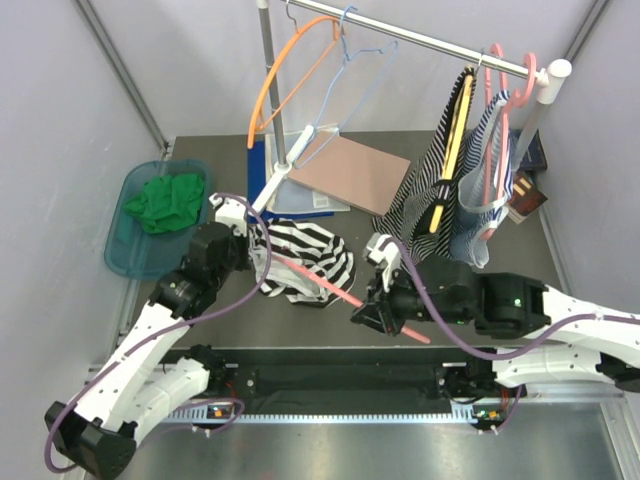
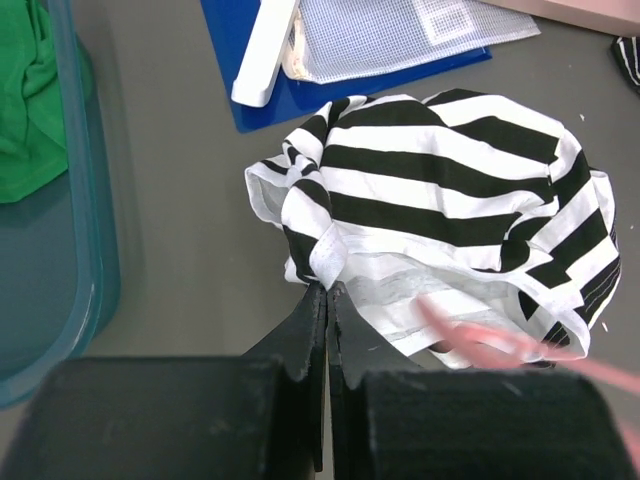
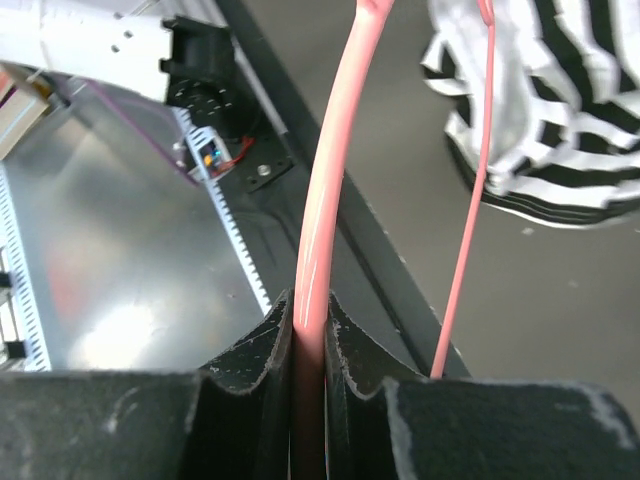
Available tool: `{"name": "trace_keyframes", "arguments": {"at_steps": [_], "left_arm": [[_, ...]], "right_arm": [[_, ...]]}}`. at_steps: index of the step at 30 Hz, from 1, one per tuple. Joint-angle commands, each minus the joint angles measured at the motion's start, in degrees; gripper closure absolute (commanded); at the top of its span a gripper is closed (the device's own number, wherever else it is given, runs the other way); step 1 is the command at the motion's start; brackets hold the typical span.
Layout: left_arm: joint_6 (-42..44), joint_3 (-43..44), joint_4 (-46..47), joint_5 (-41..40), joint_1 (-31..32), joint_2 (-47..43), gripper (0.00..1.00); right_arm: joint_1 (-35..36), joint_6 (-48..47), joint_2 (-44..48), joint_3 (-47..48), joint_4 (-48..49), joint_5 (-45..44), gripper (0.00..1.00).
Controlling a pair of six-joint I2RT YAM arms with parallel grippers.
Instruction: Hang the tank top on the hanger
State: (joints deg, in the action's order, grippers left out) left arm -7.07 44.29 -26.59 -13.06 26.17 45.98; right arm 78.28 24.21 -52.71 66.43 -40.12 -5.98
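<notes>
The tank top [image 1: 305, 255], with wide black-and-white stripes, lies crumpled on the dark table; it also shows in the left wrist view [image 2: 440, 190] and the right wrist view [image 3: 560, 120]. My left gripper [image 1: 252, 243] is shut on its white edging at the near left [image 2: 328, 287]. The salmon-pink hanger [image 1: 345, 292] runs slantwise from above the top toward the table's near edge. My right gripper [image 1: 366, 314] is shut on one of its thick arms [image 3: 330, 180], with the jaws closed round it [image 3: 311, 315]. The hanger's far end is in view above the cloth.
A teal tray [image 1: 120, 250] at the left holds a green cloth [image 1: 165, 200]. A rail [image 1: 420, 40] at the back carries an orange hanger [image 1: 290, 75], a light-blue hanger [image 1: 352, 80], a dark garment on a yellow hanger [image 1: 440, 190] and another pink hanger [image 1: 495, 150]. A brown board [image 1: 350, 172] lies behind the top.
</notes>
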Motion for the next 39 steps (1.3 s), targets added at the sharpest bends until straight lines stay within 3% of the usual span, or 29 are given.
{"name": "trace_keyframes", "arguments": {"at_steps": [1,10,24,35,39], "left_arm": [[1.5,3.0,0.3,-0.4,-0.2,-1.3,1.0],[0.0,6.6,-5.6,-1.9,-0.2,-2.6,1.0],[-0.1,7.7,-9.4,-12.5,-0.2,-2.1,1.0],[-1.3,10.2,-10.9,-14.4,-0.3,-2.6,1.0],[-2.1,10.3,-11.1,-11.7,-0.2,-3.5,1.0]], "right_arm": [[0.4,-0.5,0.0,-3.9,19.3,5.7,1.0],[-0.7,-2.5,1.3,-9.0,30.2,6.9,1.0],[-0.7,-0.4,3.8,-8.9,26.5,8.3,1.0],[-1.1,-1.4,3.1,-10.2,26.3,6.2,1.0],[-1.6,-1.5,3.1,-11.5,28.0,6.2,1.0]]}}
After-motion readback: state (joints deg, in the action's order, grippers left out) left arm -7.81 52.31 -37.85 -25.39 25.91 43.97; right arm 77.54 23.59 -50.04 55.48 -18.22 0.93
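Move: The left hand still pinches the tank top's edge; the hanger tip lies about 5 cm to its right and 1 cm back, near its height. The tank top's middle is some 12 cm right, 3 cm ahead and 6 cm below, the blue bin about 20 cm left and 11 cm ahead, down on the table. From the right hand, holding the pink hanger, the pinched edge is about 26 cm left, 17 cm ahead and 9 cm lower. Keeping its pinch on the tank top's edge, the left hand draws it left about 5 cm and up some 4 cm, turning 10 degrees counter-clockwise. The right hand, with the hanger still gripped, pushes it left about 4 cm in the first half and tilts its far end up some 15 degrees, bringing the tip to the opening beside the left fingers. ##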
